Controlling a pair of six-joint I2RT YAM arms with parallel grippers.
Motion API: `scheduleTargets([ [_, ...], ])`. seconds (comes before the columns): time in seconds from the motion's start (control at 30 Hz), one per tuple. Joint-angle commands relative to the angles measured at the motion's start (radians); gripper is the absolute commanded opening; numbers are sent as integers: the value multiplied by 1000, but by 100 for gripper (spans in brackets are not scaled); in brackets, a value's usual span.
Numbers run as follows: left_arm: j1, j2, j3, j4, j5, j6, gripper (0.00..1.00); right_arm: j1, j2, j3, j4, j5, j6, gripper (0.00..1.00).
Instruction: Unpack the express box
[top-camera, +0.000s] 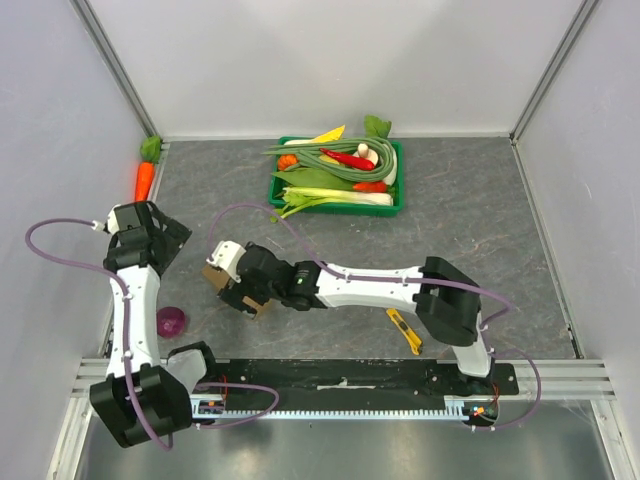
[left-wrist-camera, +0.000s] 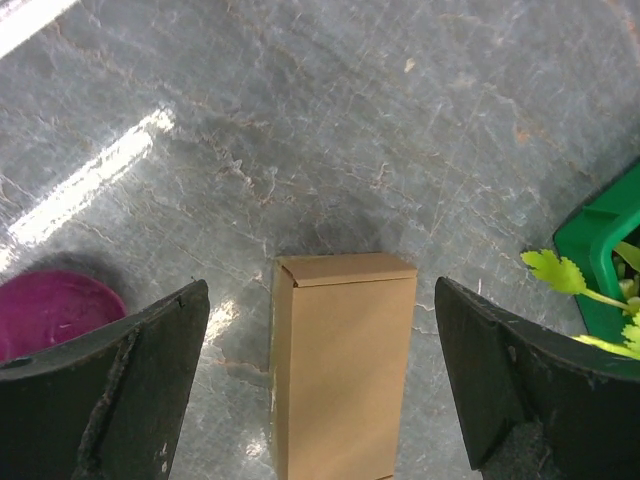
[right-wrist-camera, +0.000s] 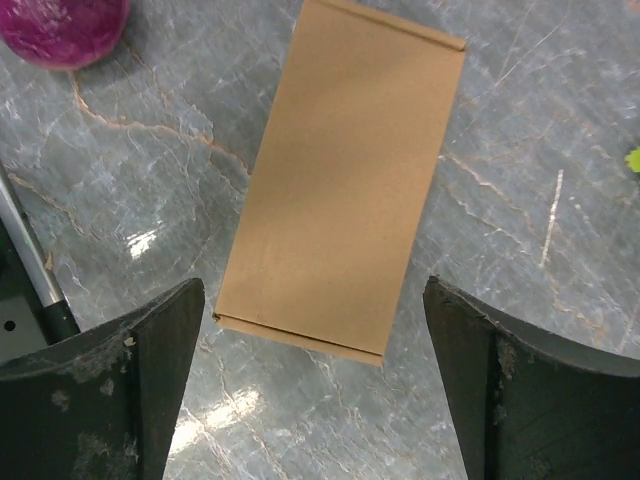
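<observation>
The express box (right-wrist-camera: 345, 180) is a small plain brown carton lying flat and closed on the grey marbled tabletop. My right gripper (right-wrist-camera: 312, 285) hovers over it, open, one end of the box showing between the wide-spread fingers. From above, the right gripper (top-camera: 240, 285) covers most of the box (top-camera: 212, 273). My left gripper (left-wrist-camera: 320, 285) is open too, and in its camera view the box (left-wrist-camera: 340, 360) shows lengthwise between its fingers, untouched. The left gripper (top-camera: 168, 240) sits to the left of the box, apart from it.
A purple round vegetable (top-camera: 171, 322) lies near the box at the front left. A green tray (top-camera: 340, 210) of vegetables stands at the back. A carrot (top-camera: 145, 177) lies in the back left corner. A yellow utility knife (top-camera: 404, 331) rests beside the right arm's base.
</observation>
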Motion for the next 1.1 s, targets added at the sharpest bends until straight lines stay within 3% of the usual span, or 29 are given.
scheduleTargets([
  [0.0, 48, 47, -50, 62, 106, -101, 99, 9, 64, 42, 96, -20, -28, 98],
  [0.37, 81, 126, -171, 191, 315, -107, 97, 9, 151, 49, 84, 26, -51, 98],
  [0.47, 79, 156, -205, 248, 444, -72, 94, 11, 132, 10, 69, 62, -45, 98],
  [0.77, 52, 241, -300, 432, 775, 9, 78, 1, -58, -282, 47, 170, 35, 96],
  [0.9, -33, 248, -303, 494, 798, -4, 75, 0, -138, -393, 35, 179, 110, 94],
  [1.07, -132, 259, -277, 500, 712, -35, 76, 0, -242, -448, -2, 193, 167, 95],
])
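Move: The flat cardboard express box lies below the right hand, its middle about 4 cm ahead, 3 cm to the left and 8 cm down. From the same hand, the purple onion is some 19 cm left and 4 cm back, and the green crate about 28 cm ahead and 19 cm right, both roughly 8 cm lower. From the left hand the box is about 14 cm right, 5 cm back and 12 cm down, and the onion 13 cm back, 2 cm left and 11 cm down. The right hand sinks about 6 cm with its fingers wide, so that they straddle the box across its width near the end towards that arm, then nips in very slightly and carries the box some 11 cm to the right at the same height, turning about 10 degrees clockwise. Meanwhile the left hand comes down about 9 cm and sweeps some 14 cm right towards the box's far end, rolling its left side down about 35 degrees, swinging clockwise and narrowing its fingers to about three-quarters open; its contact with the box can't be seen. ##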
